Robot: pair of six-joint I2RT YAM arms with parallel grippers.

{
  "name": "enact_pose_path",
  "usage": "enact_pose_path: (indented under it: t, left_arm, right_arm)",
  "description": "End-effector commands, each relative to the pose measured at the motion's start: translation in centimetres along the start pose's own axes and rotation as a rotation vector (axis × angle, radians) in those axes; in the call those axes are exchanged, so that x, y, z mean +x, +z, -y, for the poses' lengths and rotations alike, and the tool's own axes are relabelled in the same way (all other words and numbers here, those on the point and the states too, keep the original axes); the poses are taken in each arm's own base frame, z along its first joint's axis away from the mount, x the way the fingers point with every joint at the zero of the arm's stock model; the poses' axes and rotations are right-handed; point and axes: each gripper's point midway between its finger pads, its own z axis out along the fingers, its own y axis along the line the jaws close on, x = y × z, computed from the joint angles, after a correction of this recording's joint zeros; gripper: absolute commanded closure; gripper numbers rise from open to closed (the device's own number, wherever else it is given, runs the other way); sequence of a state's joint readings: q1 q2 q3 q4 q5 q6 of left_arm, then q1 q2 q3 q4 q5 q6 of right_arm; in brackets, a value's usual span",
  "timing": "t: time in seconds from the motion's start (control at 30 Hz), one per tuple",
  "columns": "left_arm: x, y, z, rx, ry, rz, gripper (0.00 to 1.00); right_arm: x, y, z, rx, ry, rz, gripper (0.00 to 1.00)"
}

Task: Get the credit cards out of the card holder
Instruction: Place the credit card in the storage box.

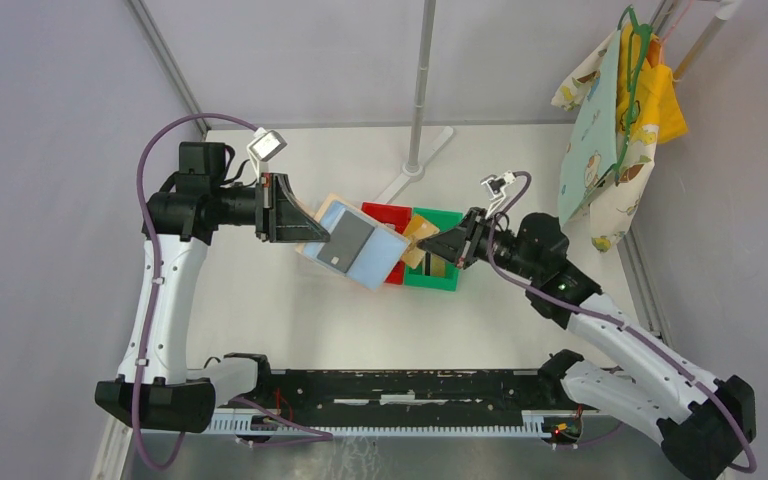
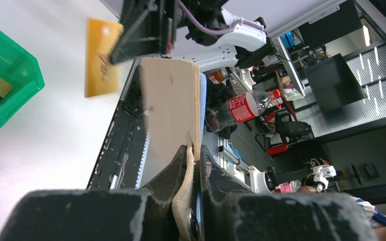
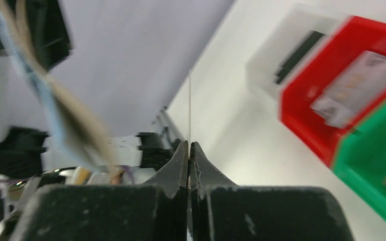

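Observation:
The card holder (image 1: 360,250), tan outside and light blue inside, hangs open above the table with a grey card (image 1: 345,243) in its pocket. My left gripper (image 1: 303,225) is shut on its tan flap (image 2: 171,110), which is pinched between the fingers (image 2: 178,165). My right gripper (image 1: 432,247) is shut on a gold credit card (image 1: 416,240) just right of the holder, over the bins. That card (image 2: 100,57) shows flat in the left wrist view and as a thin edge (image 3: 189,108) in the right wrist view, where the holder (image 3: 55,105) is a blur at the left.
A red bin (image 1: 392,218) and a green bin (image 1: 440,272) stand side by side mid-table; the red one (image 3: 301,100) holds a silvery card (image 3: 352,90). A white post (image 1: 422,90) stands behind them. Patterned cloths (image 1: 610,130) hang at the far right. A black rail (image 1: 400,385) runs along the near edge.

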State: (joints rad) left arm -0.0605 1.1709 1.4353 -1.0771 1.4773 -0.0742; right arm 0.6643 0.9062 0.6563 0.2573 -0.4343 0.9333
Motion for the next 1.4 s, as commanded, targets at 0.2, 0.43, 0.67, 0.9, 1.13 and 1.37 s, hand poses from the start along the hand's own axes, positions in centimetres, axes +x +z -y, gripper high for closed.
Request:
enact_pose_path:
  t: [0.2,0.43,0.67,0.9,1.13,1.37]
  left_arm:
    - [-0.2,-0.3,3.4,0.109,0.066,-0.003,0.98]
    - [0.1,-0.3,2.9,0.078,0.094,0.002,0.98]
    - [0.3,-0.3,3.1,0.068,0.123,0.005,0.98]
    - [0.5,-0.3,3.1,0.066,0.131,0.006,0.98]
    - [0.6,-0.3,3.1,0.058,0.151,0.007,0.98]
    - [0.7,-0.3,3.0,0.042,0.164,0.011,0.98]
  right_arm:
    - [-0.1,-4.2,10.3,0.504,-0.249,-0.228,1.00]
    - [0.9,-3.1,16.1,0.662,-0.264,-0.330,1.00]
    - [1.0,-0.5,19.8,0.712,-0.273,-0.391,1.00]
    - [1.4,0.9,21.4,0.708,-0.272,-0.399,0.98]
    - [-2.9,1.2,18.0,0.689,-0.348,-0.295,0.55]
    - [-8.5,0.2,11.9,0.648,-0.426,-0.115,0.27]
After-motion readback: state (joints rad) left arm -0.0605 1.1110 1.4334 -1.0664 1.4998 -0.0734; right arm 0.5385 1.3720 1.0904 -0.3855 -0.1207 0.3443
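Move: My right hand already grips the gold credit card. The green storage box it is taken to lies about 10 cm ahead, some 3 cm to the right and 26 cm below. The red box stands roughly 10 cm to the left of the green one. The card holder is 11 cm to my right hand's left, 3 cm back and 7 cm higher. From my left hand, the green box lies about 13 cm ahead, 18 cm right and 36 cm down. I lower my right hand with the shut-in gold card some 20 cm down to the green box, carrying it about 9 cm forward and a little right while the wrist rolls some 50 degrees, so the level fingers slant down. There I open and let go of the card, then rise 7 cm, still drifting forward. My left hand keeps holding the card holder, easing back barely 2 cm. ##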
